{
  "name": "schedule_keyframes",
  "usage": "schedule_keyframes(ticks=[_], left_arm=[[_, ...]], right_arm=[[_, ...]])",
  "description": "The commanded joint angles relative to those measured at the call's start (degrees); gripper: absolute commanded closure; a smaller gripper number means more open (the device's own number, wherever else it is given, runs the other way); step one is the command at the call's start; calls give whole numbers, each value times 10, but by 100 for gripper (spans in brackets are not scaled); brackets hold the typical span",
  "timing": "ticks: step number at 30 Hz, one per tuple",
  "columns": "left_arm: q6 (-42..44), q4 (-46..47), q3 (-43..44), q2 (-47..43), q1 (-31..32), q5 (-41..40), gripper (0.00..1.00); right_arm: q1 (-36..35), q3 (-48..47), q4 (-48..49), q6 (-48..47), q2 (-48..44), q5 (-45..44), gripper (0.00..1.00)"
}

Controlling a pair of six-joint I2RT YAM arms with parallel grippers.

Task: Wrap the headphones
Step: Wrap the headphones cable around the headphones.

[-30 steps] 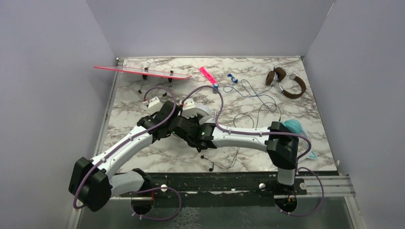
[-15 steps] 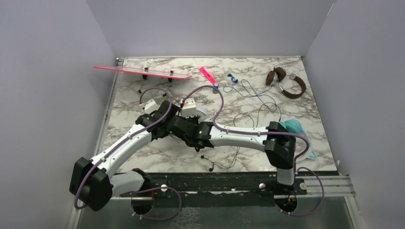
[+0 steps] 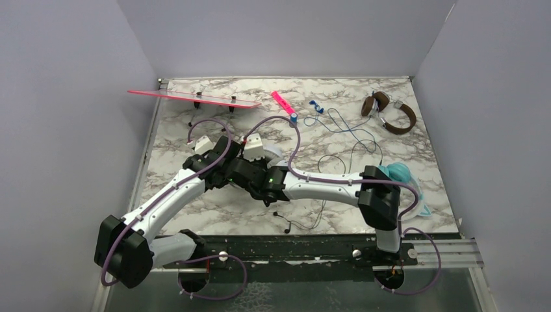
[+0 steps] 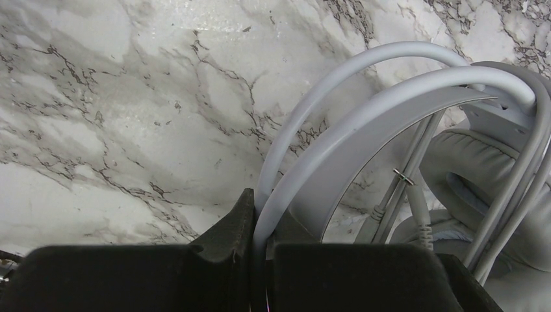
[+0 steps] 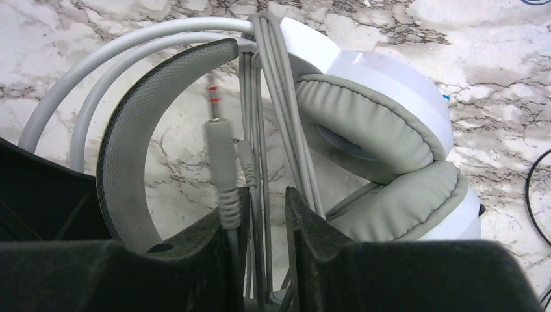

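Note:
The white-grey headphones [image 3: 275, 156] lie left of the table's middle, mostly hidden under both wrists. My left gripper [image 4: 262, 208] is shut on their thin white headband wire [image 4: 364, 123]. My right gripper [image 5: 266, 195] stands open by a narrow gap, with the wound grey cord strands [image 5: 263, 123] running loosely between its fingers. The jack plug [image 5: 221, 156] rests on the left finger. The grey ear pads [image 5: 377, 117] lie folded together to the right. The teal headphones [image 3: 401, 173] sit behind my right arm's elbow. The brown headphones [image 3: 393, 114] lie at the back right.
A pink bar on small stands [image 3: 195, 97] is at the back left, with a pink marker [image 3: 282, 101] beside it. A thin blue cord [image 3: 338, 123] and a black cord [image 3: 312, 218] trail loosely over the marble table [image 3: 182, 130].
My right gripper's jaws have parted from shut to a narrow gap around the cord. Both wrists have shifted slightly toward the left. The left grip is unchanged.

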State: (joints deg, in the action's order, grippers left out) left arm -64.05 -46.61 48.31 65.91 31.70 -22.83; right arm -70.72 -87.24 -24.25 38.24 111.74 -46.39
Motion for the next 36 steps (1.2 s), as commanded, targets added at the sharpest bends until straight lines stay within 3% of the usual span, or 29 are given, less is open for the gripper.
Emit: schedule_keyframes(ticks=[1,14,26,32,36], left_arm=[[-7,17,32,-24,34,6,100],[-6,17,25,-16,34,-3,100],[-11,17,3,-8,34,-10,100],[-7,19,-5,-10,34,-8,100],[-7,25,-18,-7,33,-3,100]], right_arm=[[28,1,-43,-64,58,-24,67],[25,8,-19,-118,16,165,54],[24,24,-18,-105,-17,196,55],[24,47,3,-97,-59,248,46],[24,56,7,-100,-66,261,54]])
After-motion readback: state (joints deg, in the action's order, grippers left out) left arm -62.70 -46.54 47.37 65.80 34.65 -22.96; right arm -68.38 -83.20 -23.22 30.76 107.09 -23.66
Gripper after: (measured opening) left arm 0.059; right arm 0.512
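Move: The wrapped cable bundle inside the headphones lies about 3 cm ahead of the right fingers, 1 cm right and 3 cm below; a loose plug end hangs about 1 cm ahead and 2 cm left, at finger height. The ear cups sit roughly 5 cm ahead, 6 cm right and 4 cm below. From the left hand, which holds the headband, the bundle is about 5 cm ahead, 10 cm right. Right hand opens wider, backs about 3.5 cm, tips down and turns counter-clockwise while left keeps pinching the headband. ##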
